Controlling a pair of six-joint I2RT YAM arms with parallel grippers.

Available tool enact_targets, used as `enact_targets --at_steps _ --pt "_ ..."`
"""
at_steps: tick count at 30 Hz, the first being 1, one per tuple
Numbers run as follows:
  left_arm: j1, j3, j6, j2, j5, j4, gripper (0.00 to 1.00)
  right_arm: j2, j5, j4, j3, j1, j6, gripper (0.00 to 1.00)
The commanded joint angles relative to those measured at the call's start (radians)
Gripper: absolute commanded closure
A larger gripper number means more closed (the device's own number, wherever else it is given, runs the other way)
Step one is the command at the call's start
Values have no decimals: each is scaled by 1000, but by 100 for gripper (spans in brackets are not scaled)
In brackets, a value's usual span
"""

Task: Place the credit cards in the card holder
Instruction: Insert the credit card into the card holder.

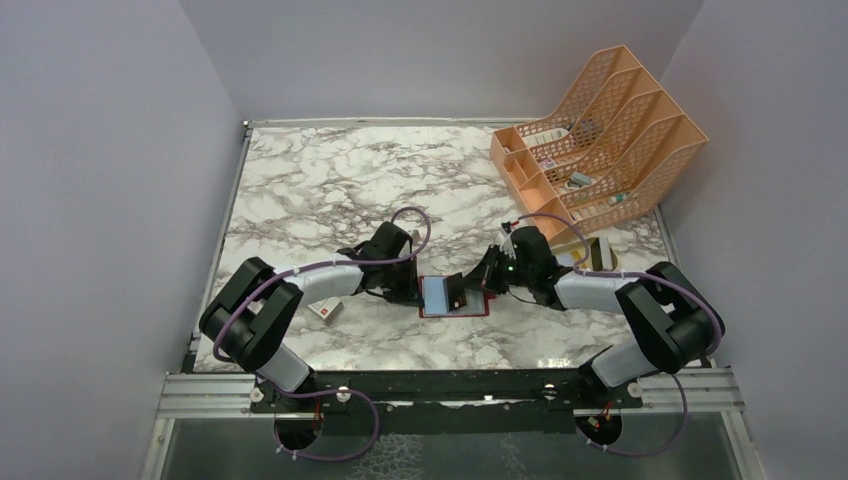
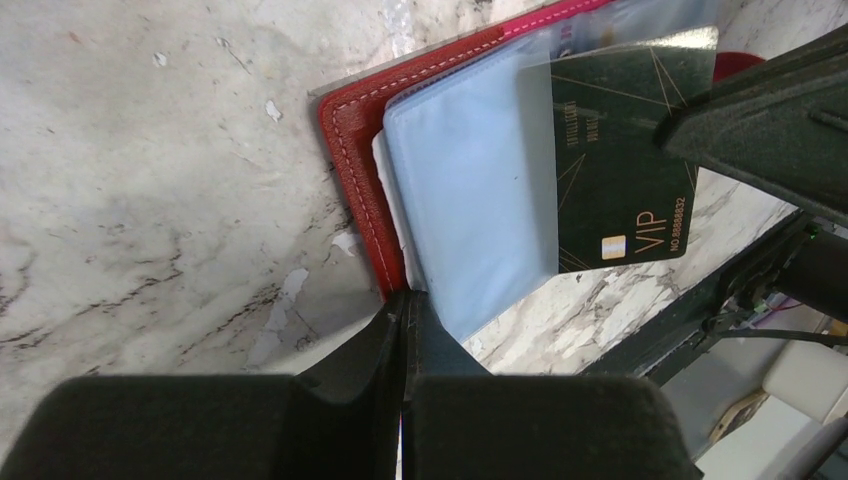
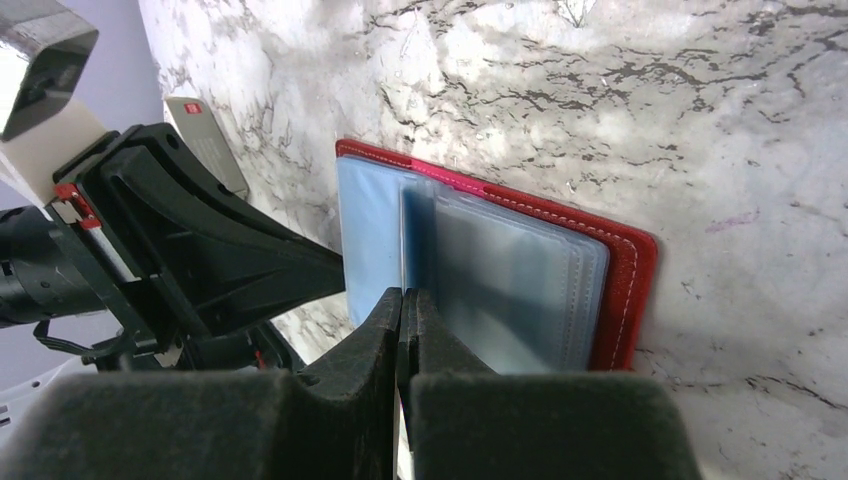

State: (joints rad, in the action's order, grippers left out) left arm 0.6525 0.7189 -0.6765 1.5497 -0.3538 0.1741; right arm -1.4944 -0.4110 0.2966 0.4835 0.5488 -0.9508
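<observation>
The dark red card holder (image 1: 478,309) lies open on the marble table between my arms, its pale blue clear sleeves fanned out. In the left wrist view the red cover (image 2: 350,150) frames the sleeves. Over them tilts a dark credit card (image 2: 620,170) with gold lines and "VIP". My right gripper (image 1: 468,290) is shut on that card, its tips (image 3: 408,295) just above the sleeves. My left gripper (image 1: 415,290) is shut at the holder's left edge, pinching a sleeve's corner (image 2: 405,300). Any other credit cards are out of view.
A small white box with a red mark (image 1: 325,309) lies in the crook of my left arm. An orange mesh file rack (image 1: 600,130) stands at the back right. A pale tray (image 1: 592,252) is partly hidden behind my right arm. Grey walls enclose the table.
</observation>
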Motion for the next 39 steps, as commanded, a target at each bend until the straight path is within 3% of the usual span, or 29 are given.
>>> enact_targets --at_steps 1,10,14,18,21,39 --pt "21 -33 -27 -20 -32 2 98 -19 -10 88 -24 5 -18 99" --pt "32 -55 -41 -11 -32 -22 98 -48 -9 107 -29 5 -1 99" --pt "33 -53 -41 -11 -33 -27 98 -53 -2 62 -10 5 19 84" --pt "33 -53 -41 -12 -33 -26 98 -1 83 -116 48 5 81 63" --pt "33 -51 -40 -16 -34 -24 98 39 121 -196 68 4 112 54" --pt "33 -42 -40 -19 -29 -26 98 -87 39 -143 123 56 158 49"
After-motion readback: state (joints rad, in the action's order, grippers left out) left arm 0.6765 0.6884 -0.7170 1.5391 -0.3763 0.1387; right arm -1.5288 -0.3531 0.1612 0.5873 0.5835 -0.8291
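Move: The right fingers hold the upright credit card by its right edge; its middle is about 3 cm to their left, 2 cm back and 1 cm lower. The mouth of the card holder's left pocket lies some 5 cm left, 2 cm back and 2 cm below them, and the holder's right leaf almost straight below, 3 cm down and 3 cm back. From the left fingers, pinching the holder's left edge, that mouth is about 7 cm right and 3 cm ahead. Dip the right gripper about 1 cm while opening it halfway to let go of the card, lift back up and slip some 1.5 cm right. Then swing back left about 2 cm, low over the holder, bringing the right-hand finger against the card's free edge to push towards the left pocket. Keep the left gripper pinching the holder's edge and draw it about 1 cm back and slightly right. ##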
